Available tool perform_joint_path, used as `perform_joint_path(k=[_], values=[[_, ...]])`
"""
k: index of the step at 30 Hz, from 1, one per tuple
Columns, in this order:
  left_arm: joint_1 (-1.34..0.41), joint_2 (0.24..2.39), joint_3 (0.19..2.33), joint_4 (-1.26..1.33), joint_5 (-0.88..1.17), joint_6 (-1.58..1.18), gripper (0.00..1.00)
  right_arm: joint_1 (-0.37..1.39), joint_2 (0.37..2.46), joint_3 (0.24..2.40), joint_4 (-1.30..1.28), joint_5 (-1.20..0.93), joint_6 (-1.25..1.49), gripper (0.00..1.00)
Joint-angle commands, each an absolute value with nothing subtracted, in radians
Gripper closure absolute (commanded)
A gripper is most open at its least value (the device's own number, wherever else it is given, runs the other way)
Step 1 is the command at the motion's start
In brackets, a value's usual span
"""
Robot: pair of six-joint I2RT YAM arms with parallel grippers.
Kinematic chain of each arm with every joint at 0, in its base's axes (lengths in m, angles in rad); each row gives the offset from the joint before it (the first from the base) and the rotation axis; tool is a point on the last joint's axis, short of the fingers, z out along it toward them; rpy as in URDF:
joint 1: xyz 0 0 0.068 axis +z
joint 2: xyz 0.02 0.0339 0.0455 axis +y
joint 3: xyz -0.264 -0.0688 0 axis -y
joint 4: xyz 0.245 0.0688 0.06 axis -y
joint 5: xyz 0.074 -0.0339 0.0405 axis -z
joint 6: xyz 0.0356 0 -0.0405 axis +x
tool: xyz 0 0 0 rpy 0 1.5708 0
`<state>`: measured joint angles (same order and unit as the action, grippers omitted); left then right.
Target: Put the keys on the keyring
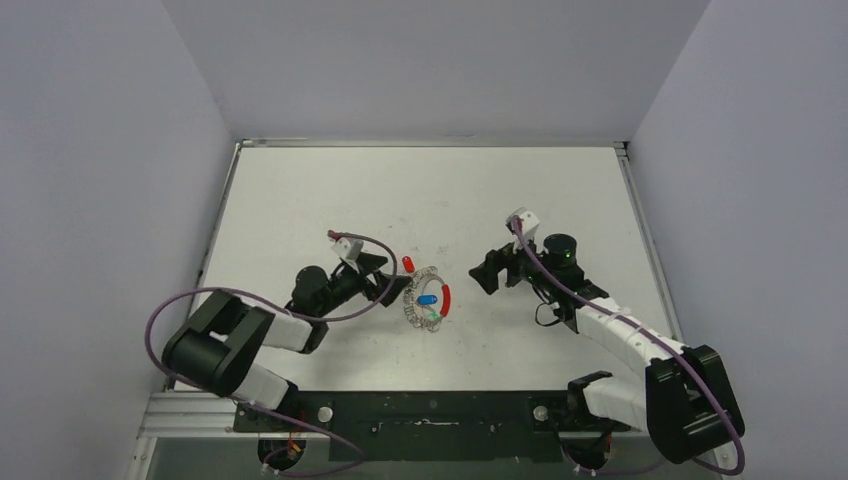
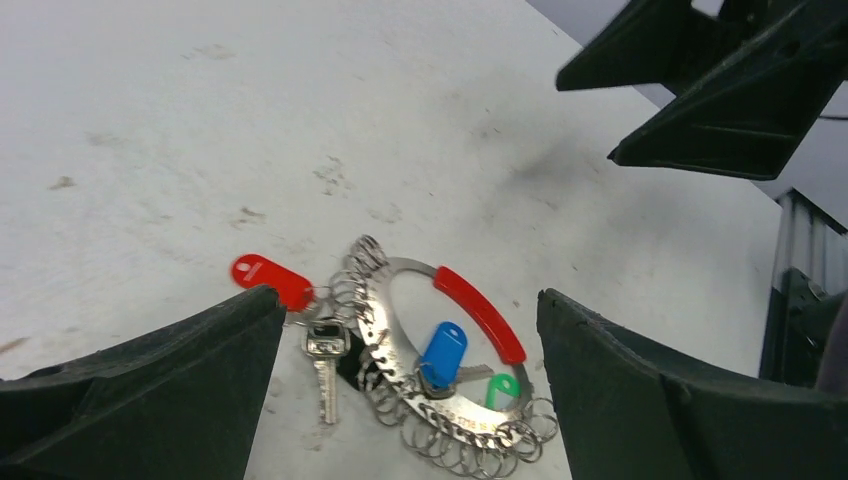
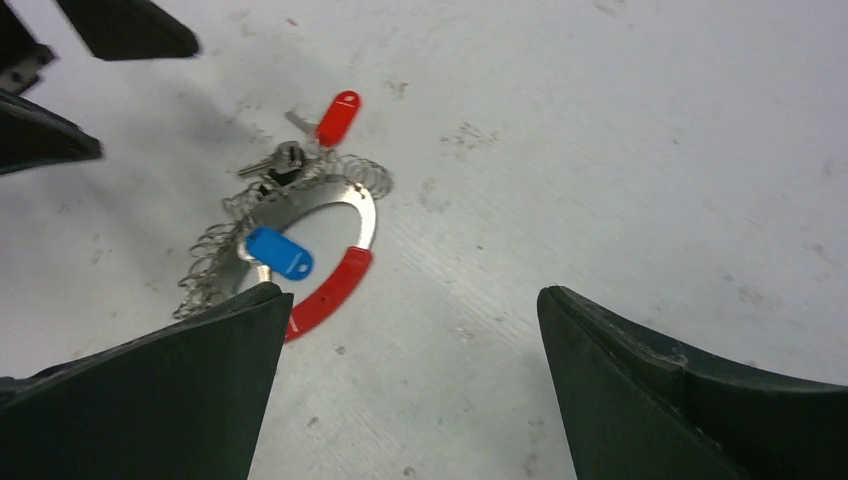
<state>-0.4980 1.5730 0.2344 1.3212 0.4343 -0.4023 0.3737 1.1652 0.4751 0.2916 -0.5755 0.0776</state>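
The keyring [image 2: 385, 345] lies flat on the table, a silvery band hung with several small wire rings and closed by a red curved section [image 2: 480, 312]. The blue-headed key [image 2: 443, 352] rests across the band, and the green-headed key [image 2: 503, 388] lies just inside the loop beside it. My left gripper [image 2: 408, 300] stands open just left of the ring, nothing between its fingers. My right gripper [image 3: 412, 292] is open over bare table to the ring's right. From the right wrist I see the keyring [image 3: 340, 225] and blue key [image 3: 279, 252]; the green key is hidden there.
A red-tagged key [image 2: 270, 280] and a plain silver key [image 2: 324, 360] lie at the ring's far-left side. From above, the keyring [image 1: 411, 305] sits mid-table between the left gripper [image 1: 388, 280] and right gripper [image 1: 478, 272]. Purple cables trail along both arms.
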Motion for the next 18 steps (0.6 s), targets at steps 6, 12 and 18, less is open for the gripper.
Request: perform_joint_path(k=[6,12,18], values=[[-0.313,1.062,0.416,0.388,0.229,-0.151,0.03,0.152,1.081,0.506,0.144,-0.204,0.053,0.00],[-0.223,1.026,0.474,0.144,-0.040,-0.074,0.03,0.107,1.083,0.407,0.279,0.089,-0.014,0.00],[-0.170,1.190,0.455,0.353,-0.169,-0.014,0.03,0.082,1.246,0.327,0.580,0.160,-0.009,0.00]])
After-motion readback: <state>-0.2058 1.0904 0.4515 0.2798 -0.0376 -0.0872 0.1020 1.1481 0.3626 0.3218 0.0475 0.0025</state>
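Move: Both hands are empty and open, on either side of the keyring lying on the table. Its middle is about 7 cm to the left hand's right and level with it, some 11 cm below. The red key tag lies about 8 cm ahead and 3 cm right of the left hand, and the blue tag about level with it and 6 cm to its right. From the right hand the keyring is about 9 cm left, 1 cm back and 12 cm below. Fingers already wide open and staying so, both arms swing apart, away from the keyring: the left hand goes about 18 cm left and 7 cm forward, rising some 6 cm on the way and then sinking most of that again, while its wrist turns about 40 degrees counter-clockwise and its left side rolls up. The right hand mirrors this with about 18 cm to the right and 6 cm forward, sinking some 5 cm, its wrist turning roughly 45 degrees clockwise, so that both grippers end pointing nearly straight forward over bare table, touching nothing. ##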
